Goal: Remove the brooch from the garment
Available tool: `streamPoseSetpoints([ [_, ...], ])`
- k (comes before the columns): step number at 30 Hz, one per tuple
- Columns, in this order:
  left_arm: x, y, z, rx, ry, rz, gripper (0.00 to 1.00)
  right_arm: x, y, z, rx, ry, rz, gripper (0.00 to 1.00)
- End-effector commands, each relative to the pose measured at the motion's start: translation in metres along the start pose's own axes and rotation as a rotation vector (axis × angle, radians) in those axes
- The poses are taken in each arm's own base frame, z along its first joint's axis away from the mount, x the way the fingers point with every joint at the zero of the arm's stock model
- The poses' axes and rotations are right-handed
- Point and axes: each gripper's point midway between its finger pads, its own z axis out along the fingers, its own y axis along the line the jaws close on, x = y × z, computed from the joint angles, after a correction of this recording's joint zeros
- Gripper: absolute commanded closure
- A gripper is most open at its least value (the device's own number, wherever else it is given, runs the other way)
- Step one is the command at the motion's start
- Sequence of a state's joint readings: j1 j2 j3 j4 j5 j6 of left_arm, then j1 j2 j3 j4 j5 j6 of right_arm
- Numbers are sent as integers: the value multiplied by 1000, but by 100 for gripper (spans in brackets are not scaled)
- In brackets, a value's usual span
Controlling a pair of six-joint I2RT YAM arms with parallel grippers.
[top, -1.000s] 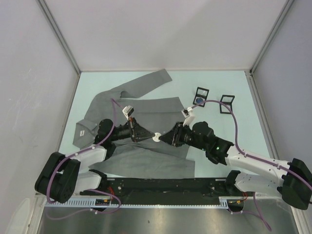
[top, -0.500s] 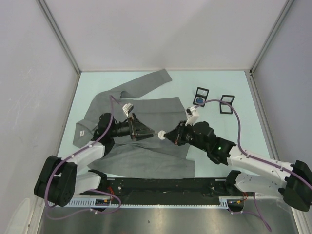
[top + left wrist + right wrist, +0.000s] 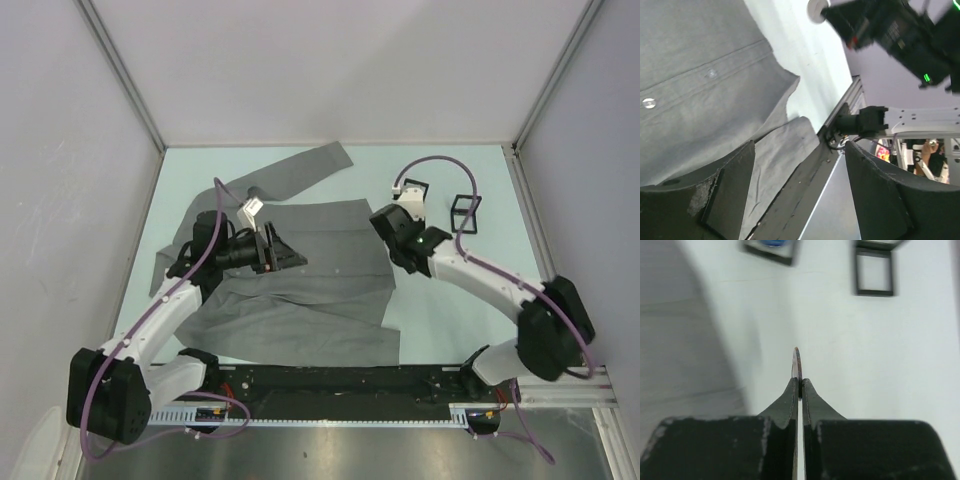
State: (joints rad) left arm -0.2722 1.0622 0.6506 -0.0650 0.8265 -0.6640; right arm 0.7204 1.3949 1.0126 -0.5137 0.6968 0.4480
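The grey garment point(image 3: 300, 300) lies spread over the left and middle of the table, and its button placket point(image 3: 700, 75) crosses the left part of the left wrist view. My left gripper point(image 3: 290, 258) hovers over the cloth, its jaws point(image 3: 799, 150) open and holding nothing. My right gripper point(image 3: 397, 220) is over bare table just right of the garment's edge point(image 3: 670, 340). It is shut on the brooch point(image 3: 797, 367), a thin disc seen edge-on above the fingertips. The left wrist view catches the brooch point(image 3: 815, 7) as a small white round piece. In the top view the brooch is hidden.
Two black square frames point(image 3: 413, 188) point(image 3: 465, 213) stand at the back right, just ahead of the right gripper; the left one point(image 3: 771, 247) holds something blue. Grey walls enclose the table. The black base rail point(image 3: 330, 380) runs along the near edge.
Both grippers met at the white brooch above the garment. The left one opened and drew back left. The right one shut on the brooch and carried it back-right toward the frames.
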Motion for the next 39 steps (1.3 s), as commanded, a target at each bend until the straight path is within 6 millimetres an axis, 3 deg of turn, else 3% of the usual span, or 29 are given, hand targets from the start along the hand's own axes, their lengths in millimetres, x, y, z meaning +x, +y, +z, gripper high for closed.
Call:
streamPoseSetpoints([
  [1, 4, 15, -1, -54, 7, 59, 23, -20, -81, 32, 404, 22, -223, 100],
  [4, 4, 18, 0, -66, 6, 70, 23, -23, -109, 56, 515, 64, -256, 100],
  [8, 3, 20, 1, -69, 8, 79, 23, -24, -132, 91, 588, 82, -241, 100],
  [16, 6, 27, 4, -72, 27, 81, 23, -34, -164, 121, 656, 76, -243, 100],
  [23, 7, 29, 7, -69, 37, 76, 23, -45, -169, 144, 635, 27, -217, 100],
  [39, 9, 34, 7, -78, 44, 72, 23, -34, -165, 184, 662, 49, -263, 100],
])
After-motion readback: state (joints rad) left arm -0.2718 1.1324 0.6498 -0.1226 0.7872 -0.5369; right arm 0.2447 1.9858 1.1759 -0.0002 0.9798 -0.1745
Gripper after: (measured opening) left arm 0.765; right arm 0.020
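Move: The empty open case that the right hand carries the round brooch towards lies about 18 cm to its right and 13 cm ahead, some 14 cm below. The case with the blue brooch stands roughly 17 cm ahead and 3 cm to the right of the hand, equally low. From the left hand, the empty case lies some 42 cm right, 21 cm ahead and about 19 cm down. Rightward and forward, first swiftly across in front of the blue brooch's case, then more slowly forward and down, the right hand carries the pinched brooch over the empty case: some 19 cm right, 13 forward and 7 down. Its wrist rolls about 35 degrees, left side sinking, and swings clockwise. The empty left hand sinks slightly, fingers still wide open. ##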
